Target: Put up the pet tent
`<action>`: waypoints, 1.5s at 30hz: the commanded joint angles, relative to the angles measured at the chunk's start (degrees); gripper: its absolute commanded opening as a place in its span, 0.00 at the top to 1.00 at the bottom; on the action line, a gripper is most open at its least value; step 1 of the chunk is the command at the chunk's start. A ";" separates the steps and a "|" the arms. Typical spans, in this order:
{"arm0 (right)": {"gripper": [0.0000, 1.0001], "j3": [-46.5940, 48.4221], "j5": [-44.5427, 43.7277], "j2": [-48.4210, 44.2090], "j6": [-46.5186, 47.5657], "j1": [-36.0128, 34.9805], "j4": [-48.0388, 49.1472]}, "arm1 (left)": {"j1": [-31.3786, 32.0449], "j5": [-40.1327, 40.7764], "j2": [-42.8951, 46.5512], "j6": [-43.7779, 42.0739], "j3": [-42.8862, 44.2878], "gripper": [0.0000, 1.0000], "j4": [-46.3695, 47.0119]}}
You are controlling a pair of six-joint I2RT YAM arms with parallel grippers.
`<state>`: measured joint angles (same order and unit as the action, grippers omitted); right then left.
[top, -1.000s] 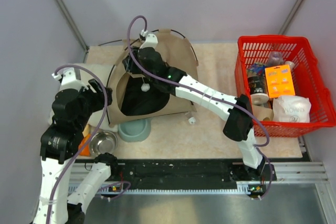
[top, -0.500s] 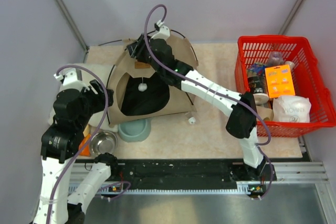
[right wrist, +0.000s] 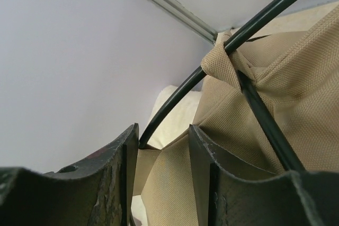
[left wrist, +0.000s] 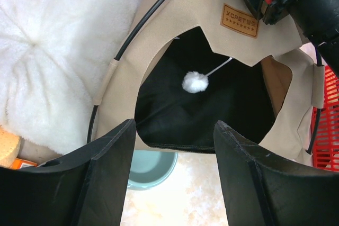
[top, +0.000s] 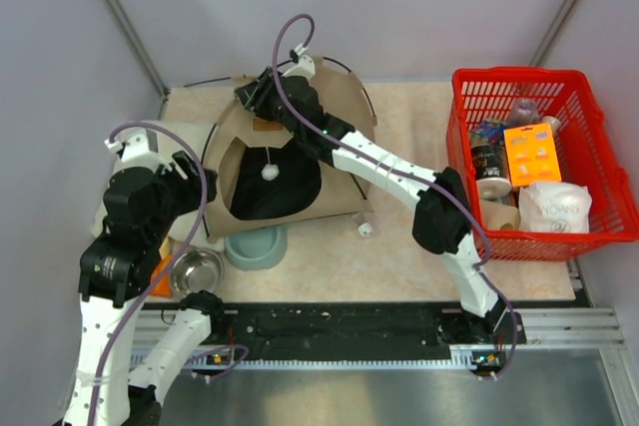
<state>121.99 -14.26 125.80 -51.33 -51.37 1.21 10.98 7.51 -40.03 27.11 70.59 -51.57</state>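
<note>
The pet tent [top: 339, 117] is tan fabric with black poles and stands at the back of the table, its dark doorway facing me. A white ball [top: 268, 173] hangs in the doorway under the brown label [left wrist: 239, 18]. My right gripper [top: 250, 97] is at the tent's top left corner. In the right wrist view its fingers [right wrist: 164, 128] are closing on a fold of tan fabric beside a black pole [right wrist: 254, 25]. My left gripper [left wrist: 175, 125] is open and empty, high in front of the doorway [left wrist: 201, 115], to the tent's left in the top view [top: 195, 182].
A cream plush pillow [top: 185, 137] lies left of the tent. A light blue bowl [top: 255, 244] and a steel bowl [top: 196, 271] sit in front of it, with an orange item [top: 160, 276] beside. A red basket [top: 519, 74] of goods stands at the right. A small white ball [top: 365, 228] lies on the table.
My right gripper has shifted a little at the tent's top corner. The doorway is still uncovered and the ball hangs free. The left arm has hardly moved.
</note>
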 commanded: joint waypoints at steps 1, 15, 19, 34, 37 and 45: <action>0.58 3.42 2.48 0.85 -1.58 0.66 4.49 | -0.08 0.31 -0.40 0.13 -0.10 0.34 0.33; 0.67 8.26 7.14 5.77 -4.91 1.54 9.16 | -0.08 1.28 0.74 -0.31 1.13 0.34 -1.51; 0.73 8.08 8.98 6.56 -7.90 1.89 10.03 | -0.08 1.46 0.83 -0.39 1.48 0.34 -1.78; 1.00 2.38 17.50 -2.74 -9.32 4.44 13.73 | -0.08 1.99 1.62 -2.06 5.87 0.34 -2.22; 1.00 -0.87 21.19 -6.96 -8.26 5.76 14.61 | -0.08 1.28 1.62 -2.94 8.16 0.34 -1.43; 1.00 -4.75 34.01 -14.70 -6.58 11.20 14.35 | -0.08 -0.21 0.48 -4.09 12.99 0.34 0.50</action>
<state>115.87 10.66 118.21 -60.55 -43.44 10.24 10.98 8.36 -39.11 24.34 81.01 -54.28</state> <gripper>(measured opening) 0.032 0.663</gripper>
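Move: For the right hand, the black tent pole at the mouth of its beige sleeve is about 3 cm to the left, 1 cm ahead and 1 cm higher. The fabric loop on that pole is some 4 cm straight ahead and 3 cm up. The tent's brown label sits about 5 cm back, 2 cm right and 6 cm below; the white pompom is roughly 10 cm back, 2 cm right, 15 cm below. From the left hand, that pole is around 22 cm ahead, 6 cm right, 1 cm higher. Leftward about 3 cm and slightly up, the right hand eases onto the tent pole beside its sleeve mouth, rolling its left side up while its half-open fingers shut and pinch it. Keeping that grip, it carries the pole some 6 cm right and as much up, easing back a little and turning counter-clockwise. Late on, the empty, open left hand rises and draws slightly back. ##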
